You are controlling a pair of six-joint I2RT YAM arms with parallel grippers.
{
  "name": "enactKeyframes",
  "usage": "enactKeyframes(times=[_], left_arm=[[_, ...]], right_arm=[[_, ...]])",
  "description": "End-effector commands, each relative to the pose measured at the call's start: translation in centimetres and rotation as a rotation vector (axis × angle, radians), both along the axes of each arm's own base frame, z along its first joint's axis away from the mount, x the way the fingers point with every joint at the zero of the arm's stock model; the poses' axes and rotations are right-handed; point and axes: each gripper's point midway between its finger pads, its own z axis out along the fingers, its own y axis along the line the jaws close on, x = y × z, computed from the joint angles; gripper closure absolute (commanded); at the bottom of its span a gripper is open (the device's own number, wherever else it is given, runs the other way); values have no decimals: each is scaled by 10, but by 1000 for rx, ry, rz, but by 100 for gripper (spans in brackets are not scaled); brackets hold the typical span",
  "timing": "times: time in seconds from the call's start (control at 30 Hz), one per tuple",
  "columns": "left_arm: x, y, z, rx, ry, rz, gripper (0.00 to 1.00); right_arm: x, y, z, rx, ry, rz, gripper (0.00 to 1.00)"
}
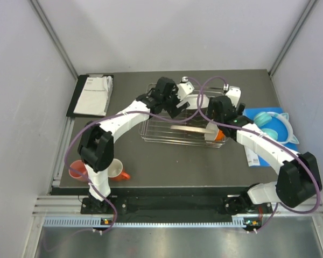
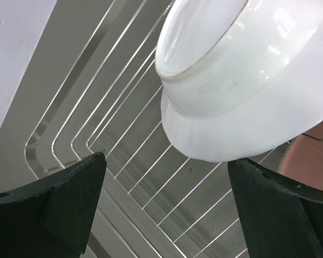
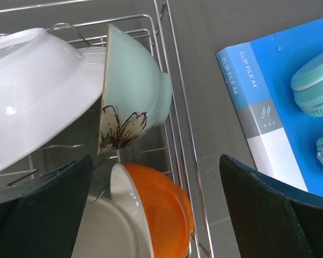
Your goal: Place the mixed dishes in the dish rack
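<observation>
The wire dish rack (image 1: 149, 137) sits mid-table. My left gripper (image 1: 170, 102) hovers open over its back part; in the left wrist view a white bowl (image 2: 242, 80) leans on the rack wires (image 2: 140, 161) just beyond my open left gripper (image 2: 167, 207). My right gripper (image 1: 218, 115) hangs open over the rack's right end. There a white dish (image 3: 32, 91), a mint green bowl (image 3: 134, 86) and an orange white-lined mug (image 3: 167, 209) stand on edge below my right gripper (image 3: 156, 207). A pink-and-cream plate (image 1: 189, 128) lies in the rack. A salmon cup (image 1: 77, 171) and a mug (image 1: 117, 170) stand by the left arm's base.
A black tray with white papers (image 1: 94, 94) lies at the back left. Teal headphones (image 1: 272, 124) rest on a blue folder (image 3: 258, 107) right of the rack. Purple cables loop over both arms.
</observation>
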Motion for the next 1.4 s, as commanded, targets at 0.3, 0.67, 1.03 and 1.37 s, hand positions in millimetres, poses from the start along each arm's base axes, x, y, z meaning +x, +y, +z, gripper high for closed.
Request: enactKeyframes(times=[0.3, 0.67, 1.03, 1.37], left_arm=[[19, -23, 33, -64, -107, 16, 1], [14, -28, 38, -68, -110, 16, 1], [14, -28, 51, -74, -128, 29, 1], [25, -31, 85, -78, -208, 19, 1]], right_arm=[[44, -22, 24, 50, -177, -117, 0], [48, -19, 15, 56, -214, -109, 0], [55, -13, -16, 65, -154, -111, 0], [32, -32, -23, 27, -131, -160, 0]])
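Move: The mint-green bowl stands in the rack about 7 cm ahead of the right hand and 5 cm below it, 1 cm to its left. From that hand, the orange bowl is some 4 cm back, 2 cm left and 9 cm below; the white dish is 4 cm ahead and 13 cm left. From the left hand, the white dish is about 4 cm ahead, 9 cm right and 3 cm below, beside its right finger. Wide open, the right hand reaches about 5 cm forward and slightly down-right, bringing its left finger beside the green bowl. ##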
